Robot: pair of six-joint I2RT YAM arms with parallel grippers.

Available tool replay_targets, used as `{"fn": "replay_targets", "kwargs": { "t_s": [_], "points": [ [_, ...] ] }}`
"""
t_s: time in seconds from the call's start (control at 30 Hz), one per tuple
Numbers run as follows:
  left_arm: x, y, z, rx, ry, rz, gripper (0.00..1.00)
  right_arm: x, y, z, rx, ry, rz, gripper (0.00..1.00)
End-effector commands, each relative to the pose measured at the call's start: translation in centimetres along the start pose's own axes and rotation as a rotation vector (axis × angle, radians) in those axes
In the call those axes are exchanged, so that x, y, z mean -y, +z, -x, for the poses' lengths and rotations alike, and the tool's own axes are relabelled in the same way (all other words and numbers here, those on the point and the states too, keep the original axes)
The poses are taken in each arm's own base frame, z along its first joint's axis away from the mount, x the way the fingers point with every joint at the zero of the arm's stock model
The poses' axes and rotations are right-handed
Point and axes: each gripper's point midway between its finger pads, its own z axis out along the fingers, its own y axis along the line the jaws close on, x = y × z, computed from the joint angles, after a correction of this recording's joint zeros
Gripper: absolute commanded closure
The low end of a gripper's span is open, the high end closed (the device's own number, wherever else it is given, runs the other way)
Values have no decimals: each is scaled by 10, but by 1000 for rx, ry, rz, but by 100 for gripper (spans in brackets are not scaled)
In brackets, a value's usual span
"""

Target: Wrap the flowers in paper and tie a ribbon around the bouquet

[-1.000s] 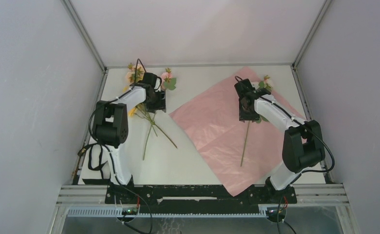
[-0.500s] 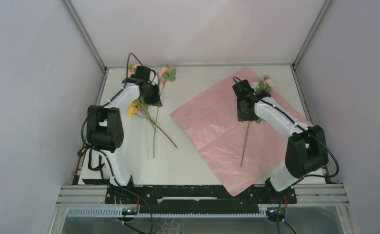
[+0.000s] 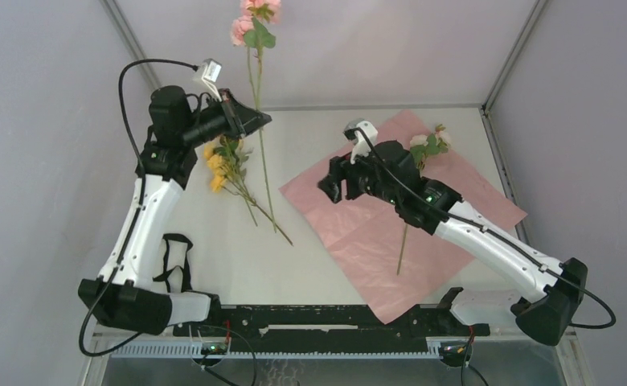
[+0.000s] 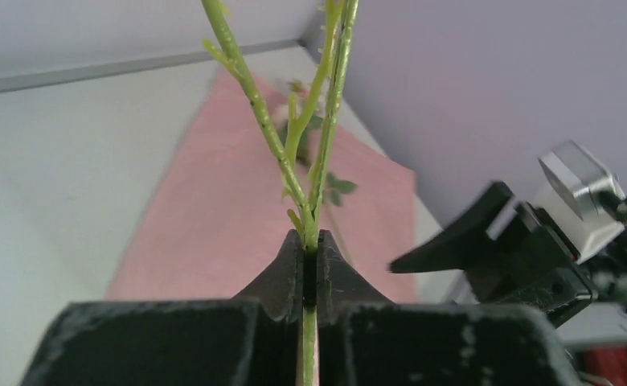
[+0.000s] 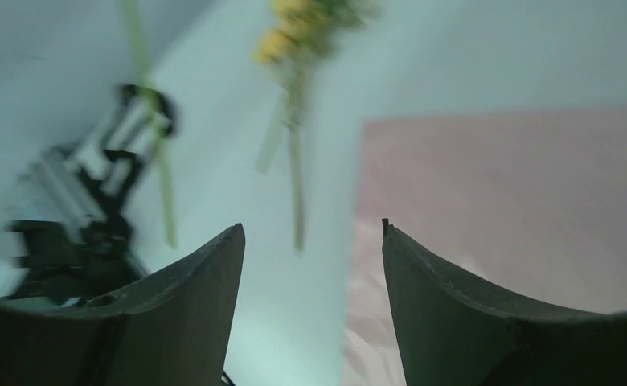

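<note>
My left gripper is raised above the table's left side and shut on the thin green stem of a pink flower, which stands upright. Yellow flowers lie on the table under it. One white-pink flower lies on the lilac-pink paper. My right gripper hovers open and empty over the paper's left corner. The black ribbon lies at the table's near left; no finished bouquet is in view.
Grey walls and metal frame posts close in the white table on three sides. The left arm's black cable loops high over its wrist. The arm bases sit on the rail at the near edge.
The left gripper shut on the pink flower's stem and lifted it high off the table. The right arm rose and swung left, away from the flower on the paper, with its jaws wider.
</note>
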Motion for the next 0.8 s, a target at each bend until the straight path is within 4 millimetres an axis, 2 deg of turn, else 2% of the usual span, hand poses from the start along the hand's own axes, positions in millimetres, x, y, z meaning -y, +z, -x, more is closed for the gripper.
{"fn": "replay_targets", "kwargs": {
  "t_s": [0.0, 0.1, 0.27, 0.33, 0.37, 0.43, 0.47, 0.5, 0.53, 0.57, 0.6, 0.63, 0.7, 0.77],
  "points": [
    [67, -9, -24, -49, -41, -236, 100, -108, -8, 85, 362, -2, 446, 27],
    [89, -17, -34, -66, -52, -292, 100, -134, 6, 95, 422, 26, 511, 27],
    [99, -20, -50, -97, -73, -323, 100, -138, 35, 100, 419, 94, 491, 29],
    [101, -19, -53, -106, -96, -335, 100, -139, 43, 97, 396, 111, 489, 34],
    [102, -19, -55, -108, -105, -346, 100, -135, 48, 93, 383, 126, 466, 48],
    [102, -19, -56, -109, -112, -346, 100, -121, 54, 88, 361, 161, 386, 89],
    [99, -18, -57, -107, -108, -329, 100, -110, 57, 85, 347, 180, 331, 100],
    [92, -17, -58, -105, -96, -299, 93, -98, 58, 81, 330, 202, 271, 100],
    [80, -15, -60, -107, -84, -234, 65, -81, 59, 77, 308, 221, 209, 100],
    [58, -13, -62, -107, -62, -128, 38, -64, 59, 70, 274, 238, 149, 100],
    [29, -11, -67, -113, -52, 18, 21, -43, 58, 59, 231, 254, 72, 100],
    [-4, -13, -73, -124, -43, 165, 11, -19, 58, 48, 191, 264, -11, 100],
    [-65, -20, -85, -142, -67, 382, 9, 41, 53, 16, 85, 302, -246, 100],
    [-116, -27, -104, -158, -142, 533, 10, 94, 42, -18, -19, 320, -432, 100]
  ]
}}
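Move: The pink flower hangs upright in the left fingers; the stem just under them lies about 19 cm to the right hand's left, 8 cm ahead and 5 cm above. The purple-pink paper's middle is some 17 cm to the right hand's right, nearly level and 25 cm below. From the left hand, the open right gripper is about 19 cm right, 9 cm back and 12 cm lower; yellow blooms lie roughly 15 cm left, 8 cm ahead, 36 cm below. The left hand brings the held pink flower back and to the right, while the right hand sweeps some 15 cm left and a little up, its left side rising about 25 degrees, and pinches the stem below the left fingers. Once it has closed, the left fingers open wide and draw off left, down and forward, and the right hand carries the flower right, forward and slightly down. ##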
